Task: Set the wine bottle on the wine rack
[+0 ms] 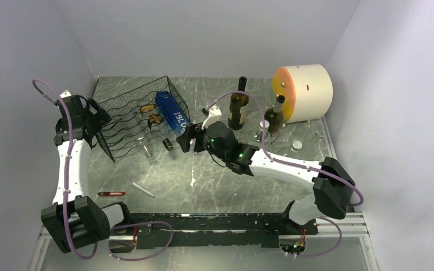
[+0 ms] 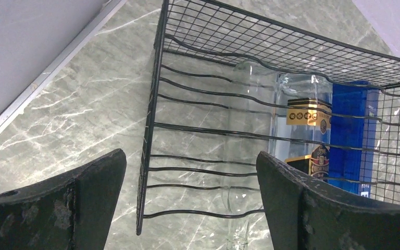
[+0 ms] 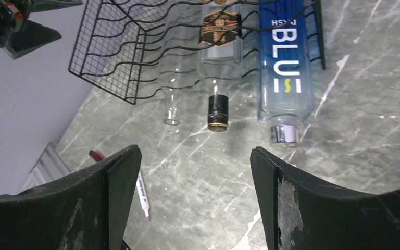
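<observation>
The black wire wine rack [image 1: 130, 121] stands at the back left. Three bottles lie in it, necks pointing out of the front: a clear one [image 3: 173, 88], a clear one with a black cap [image 3: 219, 67], and a blue one [image 3: 284, 67]. Two dark wine bottles [image 1: 238, 107] [image 1: 275, 116] stand upright at the back right. My right gripper [image 3: 194, 166] is open and empty over bare table, just in front of the blue bottle's silver cap. My left gripper [image 2: 190, 177] is open and empty at the left end of the wine rack [image 2: 156, 104].
A cream cylinder with an orange face [image 1: 305, 93] lies at the back right, beside the standing bottles. A white marker [image 1: 143, 189] and a red pen [image 1: 111, 193] lie on the near left of the table. A small round cap [image 1: 297, 145] sits on a clear bottle standing at the right.
</observation>
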### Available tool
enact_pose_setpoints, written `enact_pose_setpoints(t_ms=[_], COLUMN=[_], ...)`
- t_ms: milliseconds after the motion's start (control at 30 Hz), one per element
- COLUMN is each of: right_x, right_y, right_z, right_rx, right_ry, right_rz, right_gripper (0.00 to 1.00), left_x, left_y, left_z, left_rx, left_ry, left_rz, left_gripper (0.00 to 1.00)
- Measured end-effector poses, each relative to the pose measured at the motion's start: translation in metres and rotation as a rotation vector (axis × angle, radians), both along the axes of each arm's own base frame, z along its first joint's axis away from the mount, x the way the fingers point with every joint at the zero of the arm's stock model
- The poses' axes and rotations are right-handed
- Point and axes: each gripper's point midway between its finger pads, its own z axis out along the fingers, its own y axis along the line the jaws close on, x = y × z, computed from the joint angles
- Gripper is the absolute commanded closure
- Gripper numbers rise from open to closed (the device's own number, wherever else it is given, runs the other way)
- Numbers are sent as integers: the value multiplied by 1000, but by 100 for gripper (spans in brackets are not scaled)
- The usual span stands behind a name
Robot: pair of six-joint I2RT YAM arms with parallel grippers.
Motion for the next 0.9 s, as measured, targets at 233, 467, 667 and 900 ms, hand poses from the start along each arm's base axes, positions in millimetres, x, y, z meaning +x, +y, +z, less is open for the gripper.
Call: enact_pose_setpoints(t_ms=[233,467,667,900], right_x=[9,17,31,62], right_y=[-20,-38,-50,-83], right_z=[-3,12,34,68], right_rx=[-41,-57,-95,-138], right_ry=[-10,-58,-85,-137], right_rz=[-26,-50,-107,-242], right_gripper=[20,22,23,23], left_x=[3,5,3,0], left_y=[4,-2,-11,-47], left_z=[-27,-44,-43,-33], left_rx=[-48,-91,-121,-234], left_ry=[68,114,109,73], left_rz=[9,-50,-124,-272], left_gripper=[27,38,41,38])
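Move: The rack's left end frame sits some 3 cm to the left of the left gripper, about 3 cm nearer the base and 6 cm lower. From the same gripper, the clear bottle lies about 7 cm right, level fore and aft, the brown-labelled bottle 15 cm right and 1 cm ahead, both roughly 13 cm below. The standing wine bottle is about 16 cm ahead of the right gripper and 18 cm to its right; the blue bottle is 15 cm ahead, 5 cm left. Lower the left gripper about 4.5 cm over the rack's left end frame, narrowing the fingers to a bit over half open around the frame. Then shift it some 5 cm right, turning clockwise about 15 degrees, so the left finger pushes the frame along. Meanwhile draw the empty right gripper away from the rack, right, up and forward towards the standing wine bottle, still wide open. ##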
